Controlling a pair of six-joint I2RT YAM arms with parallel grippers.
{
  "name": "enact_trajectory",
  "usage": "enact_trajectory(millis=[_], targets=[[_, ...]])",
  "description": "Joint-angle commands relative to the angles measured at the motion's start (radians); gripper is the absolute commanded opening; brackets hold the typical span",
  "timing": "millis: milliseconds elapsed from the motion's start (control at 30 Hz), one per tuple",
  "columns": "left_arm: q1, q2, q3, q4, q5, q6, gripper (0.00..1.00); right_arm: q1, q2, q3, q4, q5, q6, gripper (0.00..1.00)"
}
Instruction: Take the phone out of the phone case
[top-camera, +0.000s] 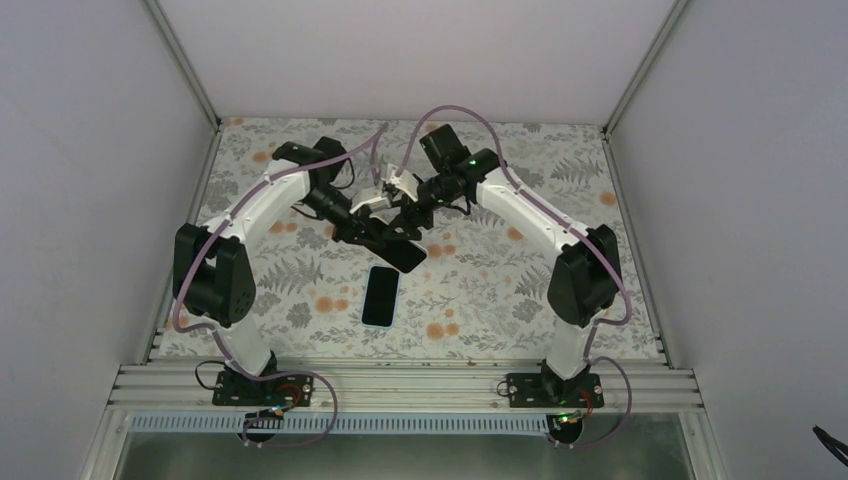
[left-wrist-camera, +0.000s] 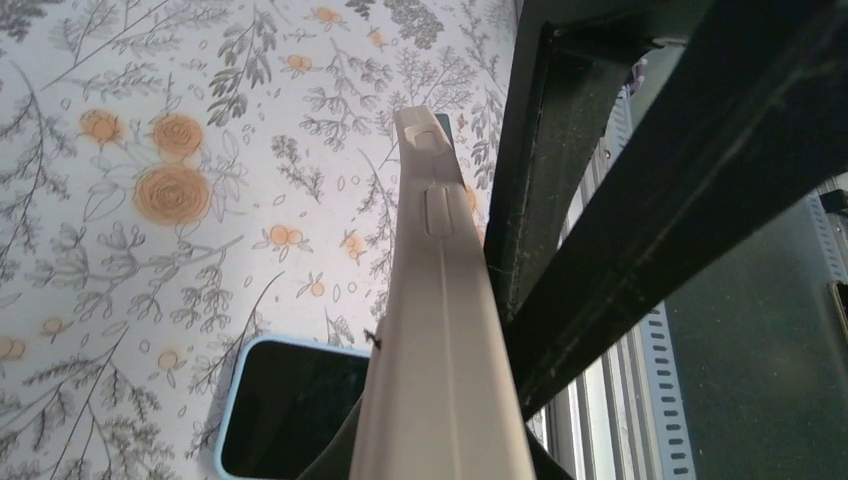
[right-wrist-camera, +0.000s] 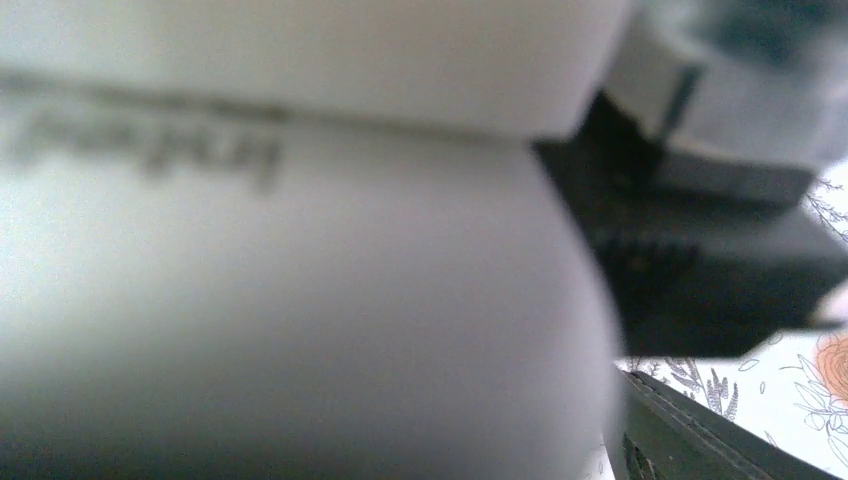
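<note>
A slab with a beige case edge (left-wrist-camera: 440, 330) and a dark top face (top-camera: 400, 250) is held tilted above the table between both arms. My left gripper (top-camera: 368, 230) is shut on its near end. I cannot tell whether a phone sits inside it. My right gripper (top-camera: 412, 212) is right beside it; its black fingers (left-wrist-camera: 545, 180) stand against the slab's right side, and they are wide open. A blurred pale surface (right-wrist-camera: 300, 300) fills the right wrist view. A black phone with a light blue rim (top-camera: 381, 297) lies flat below, also in the left wrist view (left-wrist-camera: 285, 410).
The floral table cover (top-camera: 300, 290) spans the workspace, with white walls on three sides. An aluminium rail (top-camera: 400, 385) runs along the near edge, by the arm bases.
</note>
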Motion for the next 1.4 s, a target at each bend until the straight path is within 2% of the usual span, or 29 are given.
enact_trajectory(millis=[0, 100, 433, 900, 1367], targets=[[-0.022, -0.068, 0.034, 0.098, 0.194, 0.041, 0.02, -0.006, -0.047, -0.090, -0.069, -0.034, -0.074, 0.89], [-0.020, -0.069, 0.031, 0.112, 0.171, 0.031, 0.02, -0.039, -0.115, -0.147, -0.115, -0.030, -0.122, 0.90], [-0.017, -0.120, 0.007, 0.149, 0.112, 0.007, 0.02, -0.171, -0.312, -0.304, -0.101, -0.048, -0.137, 0.90], [-0.017, -0.146, -0.011, 0.129, 0.120, 0.025, 0.02, -0.261, -0.284, -0.284, -0.063, -0.042, -0.134, 0.88], [-0.017, -0.147, -0.014, 0.144, 0.114, 0.009, 0.02, -0.265, -0.281, -0.294, -0.094, -0.080, -0.167, 0.87]])
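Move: The cased phone, already held aloft by its near end in the left hand, has its middle about 2 cm back, 5 cm right and 4 cm below that hand. From the open right hand, reaching in over it, its middle is some 4 cm back, 3 cm right and 5 cm lower. The blue-edged phone on the table is roughly 15 cm back from the right hand, 1 cm left and 18 cm down. Still open, the right hand retreats some 12 cm right to the cased phone's free end; left lifts it 4 cm. ##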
